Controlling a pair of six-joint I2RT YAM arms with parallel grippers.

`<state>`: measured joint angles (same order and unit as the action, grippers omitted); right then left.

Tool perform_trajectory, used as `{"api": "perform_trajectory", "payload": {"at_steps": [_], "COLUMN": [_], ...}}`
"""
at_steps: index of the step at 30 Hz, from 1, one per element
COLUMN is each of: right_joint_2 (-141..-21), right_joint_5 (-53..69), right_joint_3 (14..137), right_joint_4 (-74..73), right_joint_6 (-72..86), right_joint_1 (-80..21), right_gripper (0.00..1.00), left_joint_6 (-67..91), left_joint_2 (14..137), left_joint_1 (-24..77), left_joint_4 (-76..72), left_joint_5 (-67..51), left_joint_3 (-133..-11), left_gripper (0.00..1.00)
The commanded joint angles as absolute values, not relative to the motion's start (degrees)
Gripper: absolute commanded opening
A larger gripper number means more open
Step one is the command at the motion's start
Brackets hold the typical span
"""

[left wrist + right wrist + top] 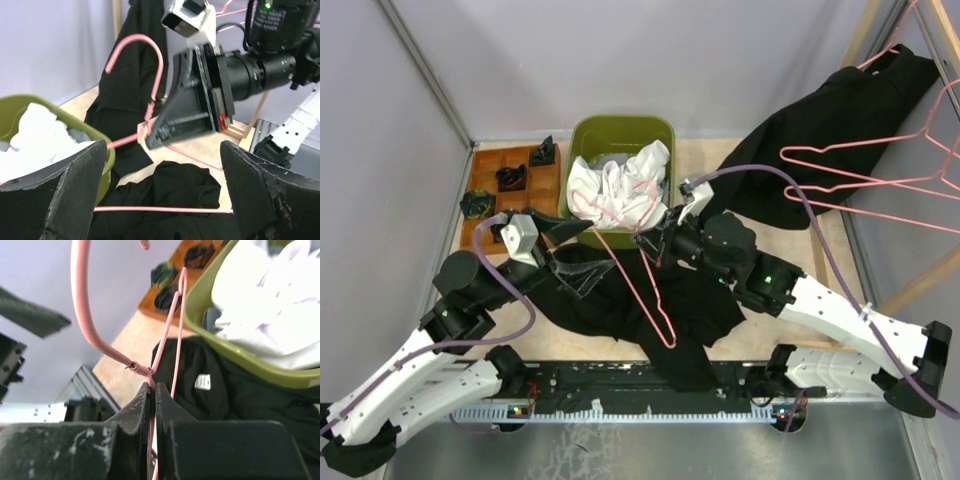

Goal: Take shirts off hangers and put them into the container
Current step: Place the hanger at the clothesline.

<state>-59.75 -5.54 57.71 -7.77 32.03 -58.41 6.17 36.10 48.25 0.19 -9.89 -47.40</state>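
Observation:
The olive-green container (582,135) stands at the back, with a white shirt (620,185) heaped in it. A black shirt (660,310) lies crumpled on the table in front of it, and a pink hanger (632,275) is held in the air above this shirt. My right gripper (642,243) is shut on the hanger's wire just below the twisted neck (142,371); the hook (80,300) curves up past it. My left gripper (162,167) is open high above the black shirt (185,192) and holds nothing; the hanger's bottom wire (160,209) runs between its fingers. Another black shirt (830,130) hangs at the right.
A brown wooden tray (515,160) with small dark items sits left of the container. The light wooden rack (865,35) stands at the right with empty pink hangers (880,185) on it. Grey walls close in the left and back.

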Motion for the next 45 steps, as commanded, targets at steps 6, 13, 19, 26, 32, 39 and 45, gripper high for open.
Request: {"api": "perform_trajectory", "payload": {"at_steps": [6, 13, 19, 26, 32, 39, 45], "right_joint_2": [-59.1, -70.7, -73.0, -76.4, -75.1, -74.4, -74.0], "right_joint_5": [-38.0, -50.9, -54.5, -59.5, -58.5, -57.9, -56.8], "right_joint_3": [62.2, 76.2, 78.0, 83.5, 82.4, 82.1, 82.4], "right_joint_4": [-2.8, -15.2, -14.8, -23.4, -21.7, -21.0, -20.5], "right_joint_6": [27.6, 29.6, 34.0, 41.5, 42.4, 41.9, 40.9], "right_joint_1": [-58.8, -57.1, -56.5, -55.7, -55.6, -55.7, -55.6], "right_gripper": [0.0, 0.0, 0.0, 0.0, 0.0, 0.0, 0.0], "left_joint_6": [1.7, -4.7, -10.2, -18.2, -20.8, -20.9, -18.7], "left_joint_2": [38.6, 43.1, 45.8, 47.3, 49.3, 49.7, 49.3], "left_joint_1": [48.8, 54.8, 61.8, 69.7, 72.1, 72.6, 72.6], "left_joint_4": [-5.5, -6.4, -9.6, -16.4, -25.3, -28.1, -27.4], "left_joint_5": [-15.2, -3.7, 6.4, 17.1, 24.5, 26.6, 26.7], "left_joint_3": [-44.4, -43.8, -41.1, -36.6, -32.8, -30.5, -30.6], "left_gripper": [0.99, 0.99, 1.0, 0.99, 0.85, 0.61, 0.33]}}
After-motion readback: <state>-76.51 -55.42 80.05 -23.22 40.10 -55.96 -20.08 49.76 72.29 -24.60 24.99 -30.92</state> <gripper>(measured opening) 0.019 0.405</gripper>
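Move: The free near end of the hanger, the end the left hand goes for, lies about 17 cm back, 14 cm right and 11 cm below it; the black shirt's middle is 2 cm ahead, 9 cm right, far below. The right hand, already gripping the hanger beside its neck, has the clothesline some 45 cm right, 5 cm forward and 15 cm higher. The container sits 27 cm ahead, 5 cm left and about 22 cm below it. Still pinching the hanger beside its neck, the right hand swings it clockwise some 50 degrees while travelling about 12 cm forward and 9 cm right, rising slightly, then holds. The left hand sinks about 11 cm and moves 5 cm right, tilting as it goes; its wide-open fingers then close by more than half around the hanger's free end, though a grip can't be confirmed. ##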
